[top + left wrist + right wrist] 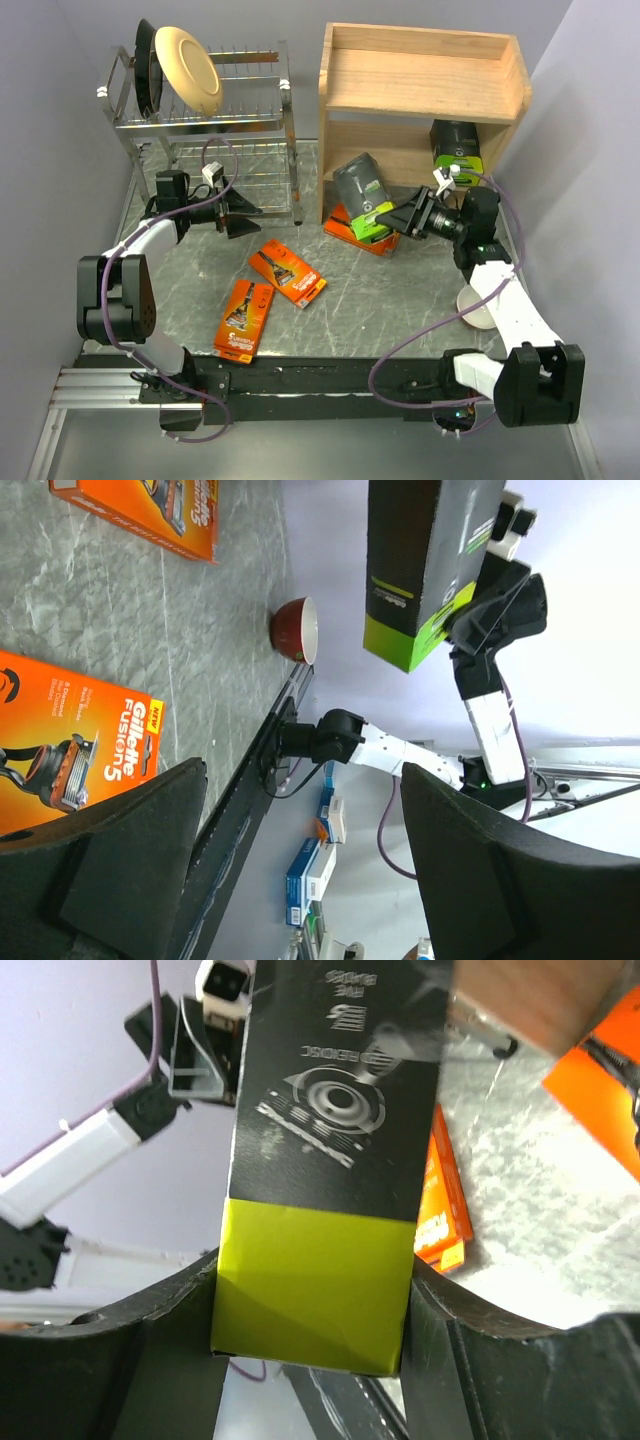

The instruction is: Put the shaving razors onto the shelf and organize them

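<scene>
My right gripper (392, 222) is shut on a black razor pack (362, 192), gripping its lime-green end and holding it tilted in front of the wooden shelf (420, 95). In the right wrist view both fingers press the green end of that pack (312, 1290). An orange pack (352, 236) lies under it. A second black pack (457, 150) stands on the shelf's lower tier at the right. Two more orange packs (287, 272) (244, 318) lie flat mid-table. My left gripper (236, 211) hangs open and empty beside the dish rack; its wrist view shows an orange pack (70, 750) below it.
A chrome dish rack (200, 125) with plates (185, 65) stands at the back left, close to my left gripper. A red bowl (297, 630) sits near the table's front right, partly under my right arm (478, 305). The shelf's top tier holds nothing.
</scene>
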Available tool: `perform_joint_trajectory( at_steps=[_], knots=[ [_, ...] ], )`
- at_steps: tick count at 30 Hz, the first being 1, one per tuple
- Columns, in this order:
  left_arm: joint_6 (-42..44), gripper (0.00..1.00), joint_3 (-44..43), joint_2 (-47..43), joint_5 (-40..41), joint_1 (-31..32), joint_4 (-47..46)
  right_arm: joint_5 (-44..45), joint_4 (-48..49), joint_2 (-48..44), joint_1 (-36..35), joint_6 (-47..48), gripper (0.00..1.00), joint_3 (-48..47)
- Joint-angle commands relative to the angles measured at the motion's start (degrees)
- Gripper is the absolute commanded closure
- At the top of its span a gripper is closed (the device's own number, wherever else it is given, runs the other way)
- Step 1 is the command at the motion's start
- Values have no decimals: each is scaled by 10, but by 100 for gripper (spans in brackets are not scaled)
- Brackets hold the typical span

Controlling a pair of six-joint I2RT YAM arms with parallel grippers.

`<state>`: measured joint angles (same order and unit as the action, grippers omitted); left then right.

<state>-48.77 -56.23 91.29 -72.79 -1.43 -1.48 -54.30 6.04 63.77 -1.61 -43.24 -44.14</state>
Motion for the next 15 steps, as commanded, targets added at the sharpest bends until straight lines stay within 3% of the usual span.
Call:
perform_joint_trajectory(
  at_steps=[1, 8, 15],
  knots=[
    [5, 16, -11, -2, -16, -2, -24, 17, 93, 39, -1, -30, 94, -84],
    [9, 16, 4, -13, -14, -2, -24, 48, 96, 81, -2, -60, 94, -134],
    [30, 16, 9, -21, -5, -2, -5, 147, 37, 89, -37, -88, 89, -160]
  ],
)
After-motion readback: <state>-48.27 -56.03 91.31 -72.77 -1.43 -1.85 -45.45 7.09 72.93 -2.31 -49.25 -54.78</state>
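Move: The black-and-green razor box is already pinched by its green end in the right hand. The open part of the shelf's lower tier lies about 18 cm ahead of that hand, neither left nor right, some 5 cm lower. The shelved black-and-green box is level with that spot, about 16 cm to its right; an orange razor box lies on the table 12 cm ahead, 9 cm left and 24 cm below the hand. From the left hand, the open spot is some 14 cm ahead, 36 cm right, level in height. The held black-and-green box is carried forward towards the shelf's lower tier, about 6 cm, rising nearly 3 cm on the way. The right hand keeps its pinch on the green end and turns roughly 10 degrees clockwise, mostly in the later part as the advance slows. ##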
